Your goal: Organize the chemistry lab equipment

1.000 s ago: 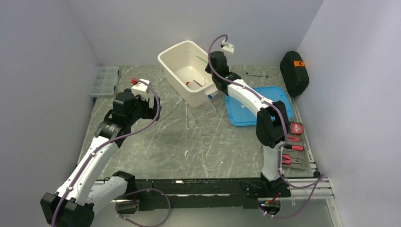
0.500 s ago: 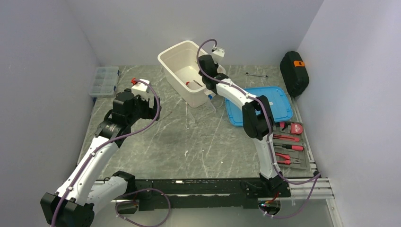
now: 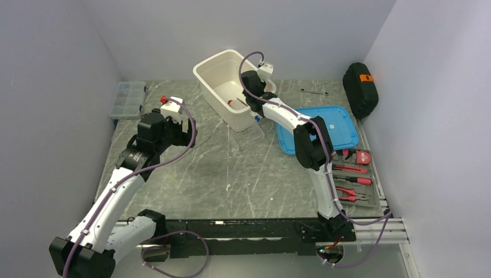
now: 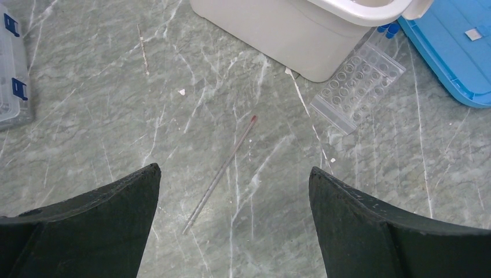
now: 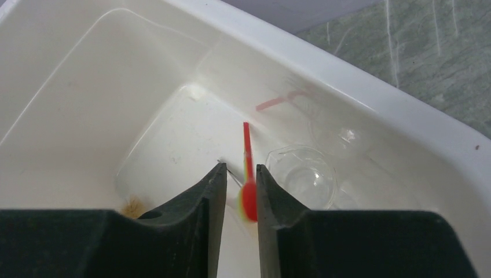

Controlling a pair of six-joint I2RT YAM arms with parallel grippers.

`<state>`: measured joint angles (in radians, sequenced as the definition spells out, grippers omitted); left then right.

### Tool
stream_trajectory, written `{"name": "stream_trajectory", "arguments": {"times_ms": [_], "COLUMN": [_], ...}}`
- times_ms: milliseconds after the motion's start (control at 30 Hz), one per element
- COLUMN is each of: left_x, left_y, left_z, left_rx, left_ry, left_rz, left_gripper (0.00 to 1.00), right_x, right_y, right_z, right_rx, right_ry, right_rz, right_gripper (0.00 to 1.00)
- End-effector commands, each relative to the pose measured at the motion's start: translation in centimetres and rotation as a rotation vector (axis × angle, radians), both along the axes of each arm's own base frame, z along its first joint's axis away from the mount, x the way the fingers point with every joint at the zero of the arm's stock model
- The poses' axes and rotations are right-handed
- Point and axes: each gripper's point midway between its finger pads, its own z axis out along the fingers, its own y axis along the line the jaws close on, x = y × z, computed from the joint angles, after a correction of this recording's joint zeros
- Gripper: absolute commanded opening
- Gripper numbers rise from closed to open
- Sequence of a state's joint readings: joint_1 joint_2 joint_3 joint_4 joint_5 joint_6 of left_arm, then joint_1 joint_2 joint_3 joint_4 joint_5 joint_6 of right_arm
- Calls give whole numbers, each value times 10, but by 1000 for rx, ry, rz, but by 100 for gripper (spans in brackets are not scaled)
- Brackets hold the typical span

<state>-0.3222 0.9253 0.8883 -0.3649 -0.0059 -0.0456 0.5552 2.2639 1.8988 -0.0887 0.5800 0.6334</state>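
Observation:
My right gripper (image 5: 239,179) hangs over the white bin (image 3: 215,62), jaws open by a narrow gap. A blurred red-and-green stick (image 5: 248,174) lies in that gap against the right finger, clear of the left one. In the bin lie a clear beaker (image 5: 304,174), a translucent squeeze bottle with a red bent nozzle (image 5: 278,101) and tan brush bristles (image 5: 132,204). My left gripper (image 4: 231,174) is open wide above a thin rod with a red tip (image 4: 220,168) on the table. A clear tube rack (image 4: 358,87) and blue-capped vials (image 4: 388,28) sit beside the bin.
A blue lid (image 3: 341,124) lies right of the bin. A tray of red-handled tools (image 3: 359,179) runs along the right edge, with a black case (image 3: 360,87) behind it. A clear organizer box (image 3: 127,98) stands at the far left. A small metal piece (image 3: 314,91) lies near the back wall.
My right arm has moved lower over the bin, and its jaws have parted from shut. The left arm has not moved.

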Motion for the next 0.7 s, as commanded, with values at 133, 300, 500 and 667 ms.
{"name": "stream_trajectory", "arguments": {"times_ms": [133, 300, 500, 667], "left_x": [2, 4, 15, 26], "left_y": [-5, -13, -13, -11], "left_z": [16, 9, -16, -45], "left_rx": [-33, -47, -56, -55], "left_ry": [-36, -1, 103, 226], "left_rz": [-18, -62, -67, -55], "left_gripper": [99, 99, 99, 99], "right_x": [2, -5, -28, -57], "right_y": [-2, 0, 10, 11], "right_z": [32, 59, 116, 161], "right_rx": [23, 33, 1, 33], "right_ry": [-71, -144, -280, -369], "right_rz": [-15, 15, 125, 231], "right_gripper": [37, 44, 52, 60]}}
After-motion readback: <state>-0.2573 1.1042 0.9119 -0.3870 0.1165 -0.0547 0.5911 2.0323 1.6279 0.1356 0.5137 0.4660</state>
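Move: The coloured spoons are between the right fingertips, which are already opening inside the white bin; its middle lies about 8 cm left and 5 cm back. Down on its floor, some 9 cm below the hand, the glass beaker is 4 cm to the right and 1 cm ahead, the spray bottle 7 cm left and 8 cm back. From the left hand the thin rod is roughly 3 cm ahead, 1 cm right and 19 cm down; the well plate is 12 cm ahead, 22 cm right. The coloured spoons are let go into the white bin as the right fingers go on opening to a little over half; that hand first stays put, then rises about 6 cm and draws back some 4 cm, tilting up slightly. Towards the thin rod on the table the left hand starts down about 5 cm and slightly forward, tipping some 10 degrees lower, fingers still wide open. ##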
